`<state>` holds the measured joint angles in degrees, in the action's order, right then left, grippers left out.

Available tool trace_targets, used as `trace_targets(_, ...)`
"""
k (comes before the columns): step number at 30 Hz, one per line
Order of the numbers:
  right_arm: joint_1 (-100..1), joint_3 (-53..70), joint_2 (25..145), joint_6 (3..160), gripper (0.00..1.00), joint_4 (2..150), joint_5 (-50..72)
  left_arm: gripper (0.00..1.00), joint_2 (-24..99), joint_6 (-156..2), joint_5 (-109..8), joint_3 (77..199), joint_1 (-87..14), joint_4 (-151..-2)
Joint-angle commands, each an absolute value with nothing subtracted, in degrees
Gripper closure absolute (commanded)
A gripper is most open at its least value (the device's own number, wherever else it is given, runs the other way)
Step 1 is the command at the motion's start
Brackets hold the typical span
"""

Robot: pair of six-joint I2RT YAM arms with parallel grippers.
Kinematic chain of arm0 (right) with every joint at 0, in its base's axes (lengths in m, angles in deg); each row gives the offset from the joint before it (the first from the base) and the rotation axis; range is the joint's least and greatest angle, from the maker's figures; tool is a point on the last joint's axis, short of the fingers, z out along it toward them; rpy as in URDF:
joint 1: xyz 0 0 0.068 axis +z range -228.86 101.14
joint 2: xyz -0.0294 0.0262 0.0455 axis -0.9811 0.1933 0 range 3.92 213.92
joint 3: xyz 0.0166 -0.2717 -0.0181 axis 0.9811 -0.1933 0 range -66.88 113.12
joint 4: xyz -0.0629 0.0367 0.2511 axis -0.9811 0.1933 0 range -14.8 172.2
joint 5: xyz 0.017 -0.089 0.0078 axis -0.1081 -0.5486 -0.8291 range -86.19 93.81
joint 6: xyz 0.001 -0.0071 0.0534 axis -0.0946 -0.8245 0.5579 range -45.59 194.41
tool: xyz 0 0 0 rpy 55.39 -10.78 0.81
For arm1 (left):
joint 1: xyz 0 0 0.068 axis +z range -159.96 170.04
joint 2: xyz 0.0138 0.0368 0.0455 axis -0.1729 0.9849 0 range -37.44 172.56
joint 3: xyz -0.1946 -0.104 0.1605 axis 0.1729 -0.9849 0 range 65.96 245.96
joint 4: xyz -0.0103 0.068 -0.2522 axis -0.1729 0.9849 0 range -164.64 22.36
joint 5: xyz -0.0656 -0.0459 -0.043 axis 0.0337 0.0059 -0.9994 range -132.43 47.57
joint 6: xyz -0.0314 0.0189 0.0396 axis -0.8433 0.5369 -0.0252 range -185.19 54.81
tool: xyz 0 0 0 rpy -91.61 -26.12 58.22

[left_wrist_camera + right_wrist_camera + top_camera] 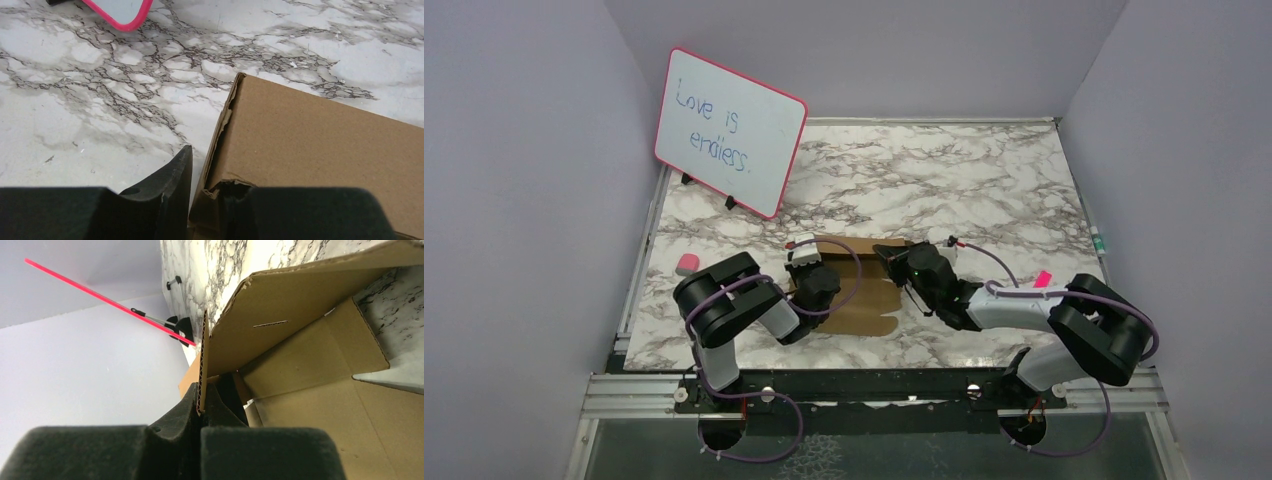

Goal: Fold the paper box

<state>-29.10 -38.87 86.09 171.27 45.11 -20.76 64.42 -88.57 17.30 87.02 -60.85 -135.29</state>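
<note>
The paper box (864, 305) is brown corrugated cardboard, partly folded, lying on the marble table between my two arms. My left gripper (814, 268) is at its left end. In the left wrist view this gripper (212, 175) straddles the box's (320, 145) left wall: one finger (175, 175) is outside on the table side, the other is tucked under the crumpled corner, and the jaws are pinched close on the wall. My right gripper (892, 260) is at the box's far right part. In the right wrist view it (201, 402) is shut on the edge of an upright flap (280, 305).
A pink-framed whiteboard (729, 130) stands on its feet at the back left of the table (964, 170). A small pink and white object (687, 264) lies near the left edge. Grey walls close in both sides and the back.
</note>
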Motion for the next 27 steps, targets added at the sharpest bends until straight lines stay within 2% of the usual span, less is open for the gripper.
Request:
trace_targets(1,-29.1,-39.6,86.6,170.7,0.99,48.5,-20.1,0.76,66.5,-92.3,21.9,88.2,-60.1,-131.9)
trace_targets(7,-29.1,-38.0,91.1,168.8,0.99,47.2,-19.3,0.75,66.8,-96.7,16.8,86.8,-60.1,-131.9)
trace_targets(13,-28.2,-37.3,93.7,167.6,0.99,45.4,-16.8,0.7,67.9,-99.3,14.7,88.9,-60.1,-131.9)
trace_targets(27,-26.6,-36.2,93.4,166.0,0.99,46.4,-20.2,0.47,66.5,-105.8,16.7,92.2,-59.7,-124.1)
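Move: The left hand has the box's left wall between its parted fingers, about 1 cm ahead. The middle of the top flap lies some 11 cm to its right, about 1 cm farther out and 4 cm higher; the near panel some 13 cm back and 12 cm to its right, about 4 cm lower. The right hand pinches the near edge of that top flap, whose middle is about 4 cm to its left and 1 cm ahead. Down about 2 cm goes the left hand, astride the box's left wall, its left side tipping down some 8 degrees; its fingers spread from a quarter to half open, and it ends easing slightly left and forward. The right hand keeps its pinch on the top flap's near edge, carrying it 1.5 cm left, with about 1 cm each of forward and down. ##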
